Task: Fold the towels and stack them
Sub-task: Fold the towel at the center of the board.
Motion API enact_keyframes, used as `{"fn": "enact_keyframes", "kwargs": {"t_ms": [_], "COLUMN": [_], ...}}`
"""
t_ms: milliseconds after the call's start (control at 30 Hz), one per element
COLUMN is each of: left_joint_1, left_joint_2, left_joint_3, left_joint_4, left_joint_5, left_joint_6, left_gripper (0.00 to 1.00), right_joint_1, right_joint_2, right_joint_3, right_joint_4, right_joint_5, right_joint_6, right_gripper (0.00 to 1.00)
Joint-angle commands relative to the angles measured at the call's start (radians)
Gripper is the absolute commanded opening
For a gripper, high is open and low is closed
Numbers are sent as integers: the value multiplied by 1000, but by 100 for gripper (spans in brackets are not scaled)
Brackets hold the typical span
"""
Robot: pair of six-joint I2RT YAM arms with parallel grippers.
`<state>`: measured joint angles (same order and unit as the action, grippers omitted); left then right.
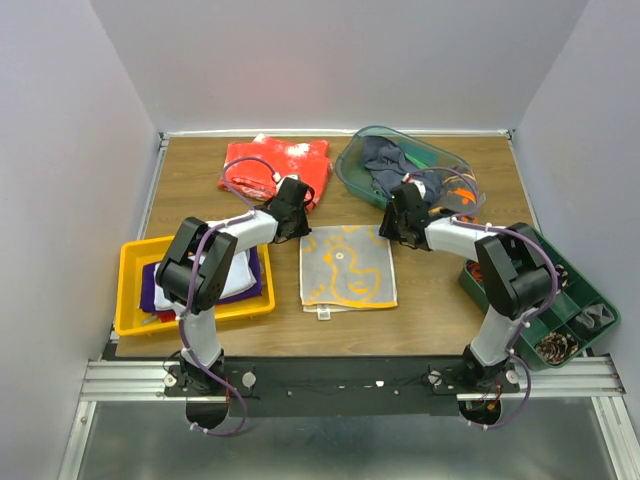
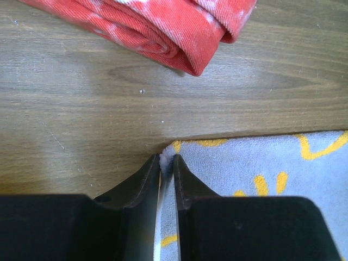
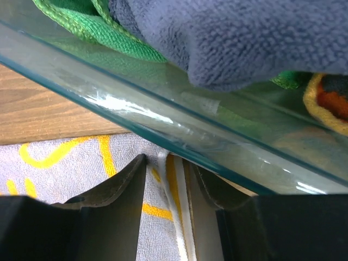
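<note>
A grey-and-yellow towel (image 1: 348, 265) with a duck pattern lies flat mid-table. My left gripper (image 1: 297, 232) is at its far left corner. In the left wrist view the left gripper (image 2: 167, 157) is shut on that corner of the towel (image 2: 261, 157), with a thin fold of cloth pinched between the jaws. My right gripper (image 1: 400, 232) is at the far right corner. There the right gripper (image 3: 167, 160) stands open astride the towel's white hem (image 3: 65, 174), right against the bin wall. Navy (image 3: 244, 38) and green (image 3: 103, 32) towels fill the clear bin (image 1: 352, 170).
A red speckled cloth (image 1: 275, 165) (image 2: 163, 27) lies at the back left, just beyond the left gripper. A yellow tray (image 1: 130, 300) at the left holds purple and white towels. A green organiser (image 1: 590, 290) sits at the right edge.
</note>
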<state>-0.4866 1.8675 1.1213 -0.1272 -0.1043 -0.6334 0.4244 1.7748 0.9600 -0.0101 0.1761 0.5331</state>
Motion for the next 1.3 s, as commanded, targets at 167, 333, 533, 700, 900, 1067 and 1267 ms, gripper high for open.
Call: {"fn": "enact_keyframes", "kwargs": {"t_ms": [167, 333, 533, 700, 900, 1067, 1267], "left_joint_1": [-7, -7, -9, -7, -15, -26, -59], "left_joint_2": [15, 15, 24, -34, -181, -283, -414], "left_joint_3": [-21, -14, -6, -11, -69, -138, -276], "left_joint_4": [34, 40, 38, 38, 67, 83, 109], "left_joint_5": [-40, -35, -35, -46, -43, -8, 20], "left_joint_6": [34, 34, 32, 26, 18, 24, 14], "left_gripper": [16, 12, 4, 0, 0, 0, 0], "right_joint_1": [4, 2, 4, 2, 4, 5, 13], "right_joint_2": [-14, 12, 38, -6, -129, -230, -379], "right_joint_3": [8, 13, 6, -12, -55, -134, -222], "right_joint_4": [73, 104, 119, 124, 125, 147, 124], "right_joint_5": [31, 22, 22, 33, 49, 22, 0], "right_joint_6": [-2, -2, 7, 11, 11, 11, 37], "right_gripper": [43, 46, 38, 12, 8, 8, 8]}}
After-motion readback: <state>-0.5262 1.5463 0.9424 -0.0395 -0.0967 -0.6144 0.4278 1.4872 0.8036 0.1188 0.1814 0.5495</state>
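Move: The folded towel's far left corner already sits between the left fingers, about 1 cm ahead. Its far right corner is likewise roughly 1 cm ahead of the right fingers, all practically at table height. From the left hand, the red towel's middle is about 15 cm ahead and 7 cm left. From the right hand, the green basket's middle is some 14 cm ahead, 6 cm right and 4 cm higher, its rim right beside the fingers. Fingers shut on the towel's two far corners: the left hand pinches nearly on the spot, while the right first creeps about 2 cm forward alongside the basket rim, then closes. Once both grip, the hands rise together quickly, about 7 to 8 cm, easing back some 3 cm towards the base near the end as the wrists tip the fingers up 10 to 15 degrees. ##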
